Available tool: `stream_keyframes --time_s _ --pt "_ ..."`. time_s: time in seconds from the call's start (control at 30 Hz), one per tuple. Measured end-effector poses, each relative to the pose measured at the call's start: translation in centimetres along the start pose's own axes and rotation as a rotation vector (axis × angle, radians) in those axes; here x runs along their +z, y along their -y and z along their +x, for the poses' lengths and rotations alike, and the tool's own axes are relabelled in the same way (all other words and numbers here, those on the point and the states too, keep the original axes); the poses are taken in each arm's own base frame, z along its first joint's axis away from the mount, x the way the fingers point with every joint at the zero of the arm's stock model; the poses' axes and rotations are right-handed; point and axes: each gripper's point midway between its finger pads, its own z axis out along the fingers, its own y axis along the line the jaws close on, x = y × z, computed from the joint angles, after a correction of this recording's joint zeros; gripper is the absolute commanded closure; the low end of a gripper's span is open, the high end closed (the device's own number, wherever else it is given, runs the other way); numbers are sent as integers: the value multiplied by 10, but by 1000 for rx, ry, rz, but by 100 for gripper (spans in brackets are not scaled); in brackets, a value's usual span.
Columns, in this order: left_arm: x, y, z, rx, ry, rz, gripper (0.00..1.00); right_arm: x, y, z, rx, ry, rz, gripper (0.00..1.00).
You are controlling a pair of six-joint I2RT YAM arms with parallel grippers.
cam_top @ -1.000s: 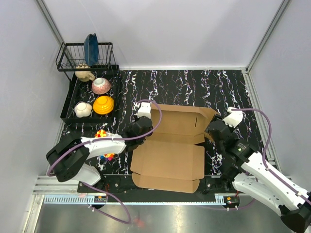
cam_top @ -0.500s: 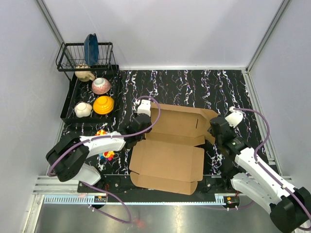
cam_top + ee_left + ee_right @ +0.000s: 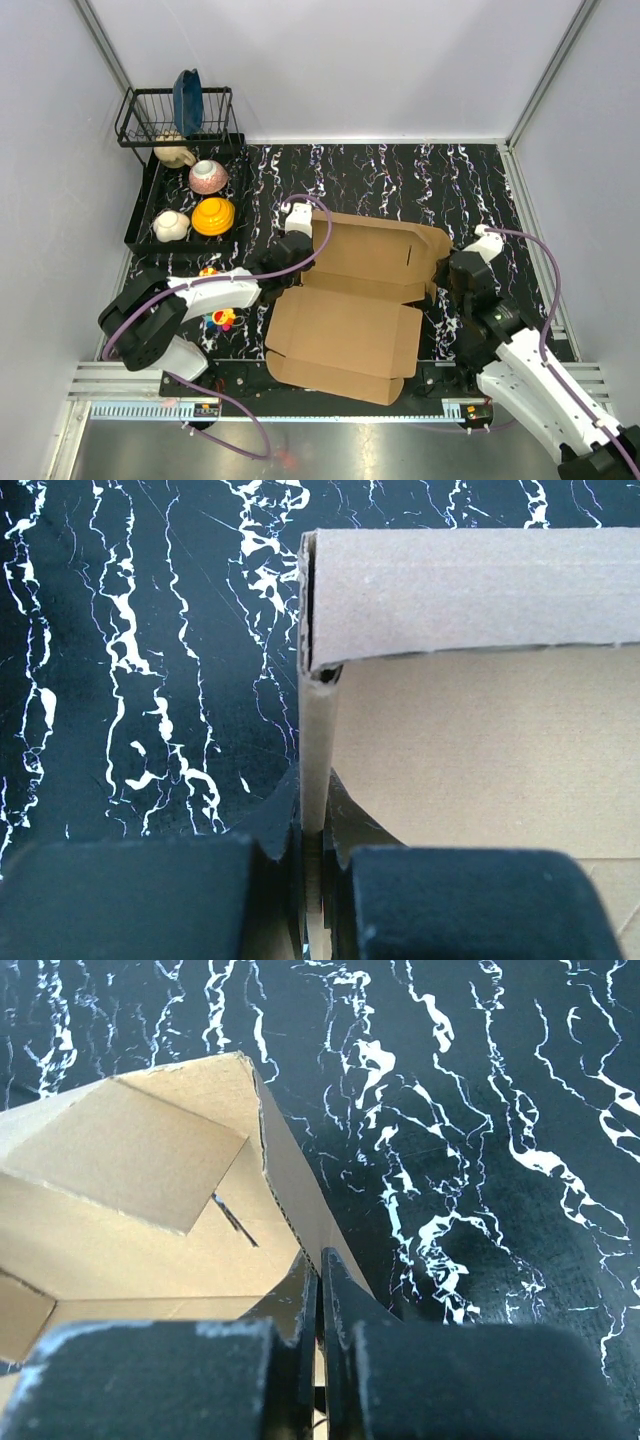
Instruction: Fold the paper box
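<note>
The paper box (image 3: 350, 300) is brown corrugated cardboard lying mid-table, its near panel flat and its far wall and both side flaps raised. My left gripper (image 3: 283, 262) is shut on the box's left side flap (image 3: 316, 750), which stands edge-on between the jaws. My right gripper (image 3: 447, 275) is shut on the right side flap (image 3: 300, 1200), whose thin edge runs into the closed jaws. The far wall (image 3: 470, 590) curves over the box's inside, and a slot (image 3: 232, 1220) shows in it.
A black dish rack (image 3: 185, 190) at the far left holds a pink bowl (image 3: 208, 176), an orange bowl (image 3: 213, 215) and a white bowl (image 3: 171, 225). A small colourful toy (image 3: 212, 296) lies beside the left arm. The table top is black marbled (image 3: 400, 180).
Both grippers have lifted the side flaps further upright. The right arm drew back towards its base, and the box's near panel shifted slightly left and tilted.
</note>
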Motion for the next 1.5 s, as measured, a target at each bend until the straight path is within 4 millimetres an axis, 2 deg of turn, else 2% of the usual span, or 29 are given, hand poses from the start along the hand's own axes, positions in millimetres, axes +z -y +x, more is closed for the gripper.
stream_keyframes --time_s 0.2,0.37,0.47,0.6,0.8,0.97,1.0,1.13,1.17,1.2,1.23,1.5 --pt "0 -2 0 -26 3 -16 100 -10 -4 6 -20 -37 -58 100" --pt "0 -8 -1 -32 9 -51 100 -9 -15 12 -29 -79 -111 100" --pt "0 -11 -1 -30 11 -65 100 -7 -23 17 -34 -105 -148 96" --pt "0 -12 -1 -31 13 -75 100 -8 -29 14 -36 -102 -173 100" --pt "0 -12 -1 -45 15 -79 100 -10 -31 14 -47 -108 -188 100" --pt "-1 -12 -1 -44 20 -84 100 -6 -53 19 -36 -144 -277 100" --pt "-1 -12 -1 -44 23 -85 100 -4 -59 20 -34 -154 -302 98" --pt "-2 -14 0 -37 30 -99 100 5 -76 22 -26 -168 -353 80" --pt "-2 -15 -1 -37 32 -104 100 6 -79 22 -23 -167 -364 69" --pt "-2 -15 -1 -37 33 -107 100 7 -83 22 -22 -169 -379 65" --pt "-2 -15 -1 -36 34 -109 100 7 -87 22 -18 -173 -397 57" --pt "-4 -7 -1 -36 41 -85 100 -5 -96 30 -25 -212 -479 36"
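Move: The right gripper pinches the edge of the box's splayed right side panel. The slit near the right end of the upright far wall, where this panel must come in, lies about 8 cm left, 3 cm ahead and 6 cm below. The wall's left corner is some 27 cm left and 4 cm ahead; the flat base panel centres 20 cm left and 17 cm back. The left gripper pinches the left side wall; the slit lies about 19 cm right, level ahead. Keep the left gripper pinching the left side wall, letting it yaw a few degrees counter-clockwise. Swing the right gripper about 10 cm left, carrying the pinched side panel in towards the far wall's right end, easing back a centimetre first. Turn the hand roughly 25 degrees counter-clockwise, roll its left side up slightly, and near the end open the fingers to about half to let go of the panel. ##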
